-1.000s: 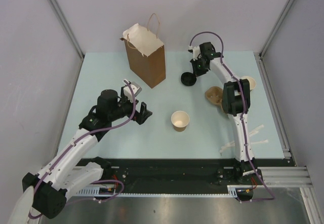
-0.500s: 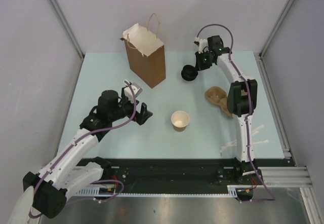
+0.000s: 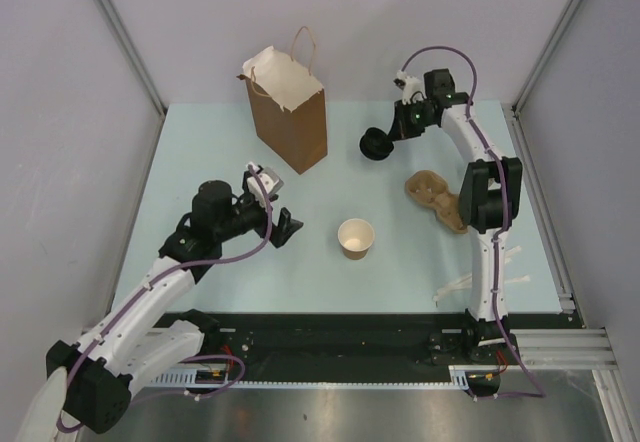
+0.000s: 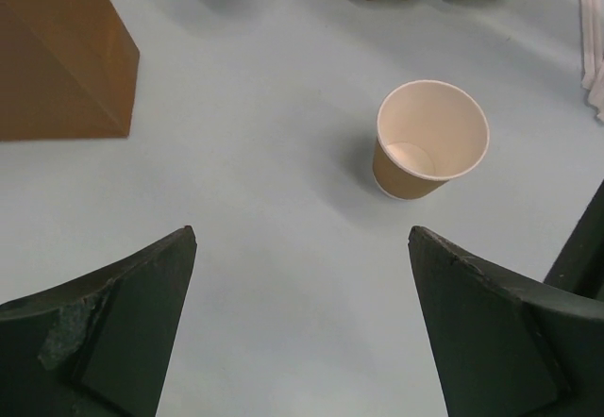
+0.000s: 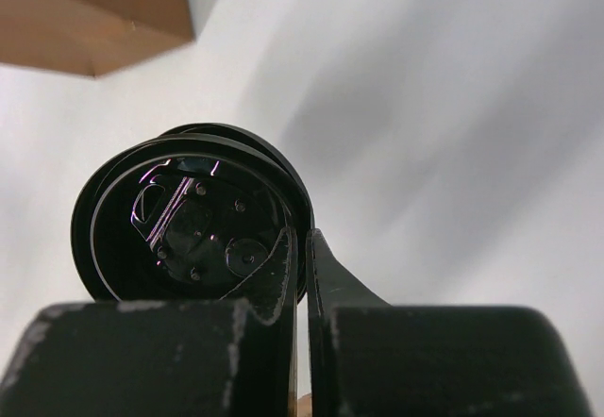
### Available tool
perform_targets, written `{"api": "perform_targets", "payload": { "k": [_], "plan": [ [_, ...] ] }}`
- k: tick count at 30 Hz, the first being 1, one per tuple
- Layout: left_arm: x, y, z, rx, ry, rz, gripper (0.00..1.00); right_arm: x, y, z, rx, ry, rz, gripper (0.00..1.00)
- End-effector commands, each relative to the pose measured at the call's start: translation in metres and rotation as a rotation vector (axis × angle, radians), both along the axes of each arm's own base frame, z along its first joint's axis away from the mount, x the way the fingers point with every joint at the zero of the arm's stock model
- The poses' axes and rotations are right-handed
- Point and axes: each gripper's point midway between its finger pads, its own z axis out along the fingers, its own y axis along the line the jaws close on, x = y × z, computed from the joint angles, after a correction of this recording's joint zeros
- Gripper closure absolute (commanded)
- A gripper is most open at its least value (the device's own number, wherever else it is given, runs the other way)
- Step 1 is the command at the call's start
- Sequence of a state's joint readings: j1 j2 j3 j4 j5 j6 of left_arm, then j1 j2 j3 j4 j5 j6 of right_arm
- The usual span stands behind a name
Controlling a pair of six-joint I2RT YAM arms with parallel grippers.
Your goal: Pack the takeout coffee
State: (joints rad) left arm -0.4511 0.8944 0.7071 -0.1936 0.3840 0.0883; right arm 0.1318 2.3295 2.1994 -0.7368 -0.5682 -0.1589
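The takeout coffee cup (image 3: 356, 238) is a small tan paper cup standing upright, uncovered and cream inside, mid-table; the left wrist view shows the cup (image 4: 431, 141) ahead and right of my fingers. Two nested round black lids (image 3: 376, 144) hang at the back, right of the bag. My right gripper (image 3: 394, 134) is shut on the lids' rims; the right wrist view shows the lids (image 5: 189, 214) on edge, pinched by that gripper (image 5: 304, 240). My left gripper (image 3: 287, 225) is open with nothing in it, left of the cup, its jaws (image 4: 302, 235) wide apart over bare table.
A tall brown paper bag (image 3: 288, 112) with twine handles stands open at the back left; the bag's corner (image 4: 57, 58) lies ahead-left of my left fingers. A moulded-pulp carrier tray (image 3: 435, 197) lies at the right. White strips (image 3: 480, 280) lie near the front right.
My right arm has drawn back and to the right, carrying the lids a little farther back and tilting them. The left arm and the cup have hardly moved.
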Motion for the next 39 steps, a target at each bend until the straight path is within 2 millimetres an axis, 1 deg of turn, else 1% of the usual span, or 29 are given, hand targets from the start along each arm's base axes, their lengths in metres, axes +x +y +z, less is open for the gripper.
{"api": "perform_targets", "payload": {
  "k": [1,3,4,5,6,7,8,9,10,11,12,13,14,15,16,18,19,20,21,22,23,24,25,27,28,30,31,35,39],
  "plan": [
    [0.008,-0.013,0.031,0.044,-0.293,-0.161,0.01,-0.029,0.020,0.012,-0.008,-0.003,0.085,1.00],
    [0.009,-0.024,0.034,0.098,-0.409,-0.287,0.03,-0.028,0.018,0.010,-0.047,-0.027,0.072,1.00],
    [0.013,-0.030,0.040,0.113,-0.470,-0.321,0.07,-0.030,0.018,0.003,-0.065,-0.024,0.076,1.00],
    [0.019,-0.036,0.032,0.146,-0.488,-0.348,0.09,-0.028,0.016,0.003,-0.087,-0.031,0.064,1.00],
    [0.024,-0.044,0.037,0.194,-0.596,-0.394,0.10,-0.028,0.017,0.002,-0.098,-0.033,0.061,1.00],
    [0.029,-0.048,0.038,0.217,-0.645,-0.417,0.12,-0.027,0.016,0.001,-0.105,-0.036,0.053,1.00],
    [0.035,-0.056,0.032,0.233,-0.679,-0.459,0.14,-0.025,0.013,0.000,-0.120,-0.035,0.036,1.00],
    [0.041,-0.064,0.039,0.275,-0.768,-0.504,0.15,-0.024,0.012,0.000,-0.123,-0.036,0.026,1.00],
    [0.046,-0.069,0.040,0.295,-0.802,-0.533,0.18,-0.024,0.012,0.000,-0.126,-0.035,0.026,1.00],
    [0.056,-0.077,0.025,0.316,-0.791,-0.568,0.19,-0.022,0.011,0.002,-0.131,-0.038,0.016,1.00],
    [0.065,-0.085,0.039,0.325,-0.864,-0.597,0.21,-0.023,0.010,0.002,-0.135,-0.034,0.010,1.00],
    [0.072,-0.091,0.041,0.330,-0.881,-0.613,0.25,-0.023,0.010,0.003,-0.137,-0.032,0.007,1.00],
    [0.082,-0.099,0.021,0.341,-0.843,-0.651,0.27,-0.024,0.010,0.003,-0.146,-0.033,0.001,1.00],
    [0.090,-0.108,0.036,0.347,-0.914,-0.677,0.29,-0.025,0.009,0.003,-0.150,-0.028,0.000,1.00],
    [0.098,-0.115,0.022,0.350,-0.904,-0.704,0.32,-0.026,0.009,0.004,-0.153,-0.028,-0.002,1.00],
    [0.108,-0.127,0.032,0.353,-0.998,-0.719,0.35,-0.028,0.010,0.006,-0.156,-0.024,-0.008,1.00],
    [0.110,-0.132,0.031,0.354,-1.020,-0.732,0.38,-0.028,0.009,0.006,-0.157,-0.022,-0.010,1.00],
    [0.115,-0.138,0.016,0.365,-1.004,-0.760,0.39,-0.027,0.008,0.007,-0.158,-0.022,-0.016,1.00],
    [0.119,-0.144,0.021,0.381,-1.054,-0.775,0.40,-0.029,0.008,0.006,-0.159,-0.012,-0.016,1.00],
    [0.123,-0.147,0.017,0.388,-1.055,-0.783,0.42,-0.027,0.009,0.008,-0.156,-0.014,-0.020,1.00],
    [0.127,-0.151,0.002,0.401,-1.032,-0.802,0.43,-0.027,0.009,0.006,-0.153,-0.007,-0.017,1.00],
    [0.133,-0.156,0.006,0.415,-1.062,-0.804,0.44,-0.028,0.009,0.007,-0.152,-0.003,-0.016,1.00],
    [0.139,-0.159,-0.011,0.430,-1.036,-0.815,0.45,-0.028,0.010,0.008,-0.149,-0.002,-0.018,1.00],
    [0.147,-0.165,-0.014,0.456,-1.064,-0.822,0.46,-0.028,0.011,0.007,-0.147,0.001,-0.015,1.00],
    [0.151,-0.167,-0.026,0.469,-1.055,-0.828,0.47,-0.028,0.011,0.008,-0.147,0.000,-0.015,1.00],
    [0.159,-0.169,-0.028,0.491,-1.078,-0.817,0.48,-0.029,0.010,0.005,-0.148,0.012,-0.015,1.00],
    [0.160,-0.170,-0.041,0.498,-1.045,-0.836,0.49,-0.029,0.011,0.007,-0.146,0.010,-0.015,1.00],
    [0.171,-0.175,-0.047,0.509,-1.042,-0.826,0.50,-0.034,0.012,0.006,-0.142,0.025,-0.009,1.00],
    [0.173,-0.178,-0.053,0.499,-1.045,-0.820,0.50,-0.033,0.011,0.003,-0.150,0.032,-0.015,1.00]
  ]
}}
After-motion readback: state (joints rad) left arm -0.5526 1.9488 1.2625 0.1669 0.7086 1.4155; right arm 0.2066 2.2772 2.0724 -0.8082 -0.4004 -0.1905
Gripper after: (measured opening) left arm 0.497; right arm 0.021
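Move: The two nested black lids hang from the right hand's closed fingers, their middle about 4 cm left, 2 cm back and 1 cm below. From the open left hand they lie roughly 26 cm ahead, 23 cm right and 8 cm lower. The paper bag stands about 26 cm ahead of the left hand, 1 cm left and 4 cm lower; the cup some 16 cm right, 2 cm ahead, 12 cm lower. The black lids stay pinched at the rim in the right hand, which draws back and down about 4 cm each early on, then almost holds still. Towards them the left hand sweeps diagonally forward and right, roughly 16 cm each way, sinking mostly late, while it rolls some 75 degrees clockwise seen from behind the hand and its fingers narrow to half open. ##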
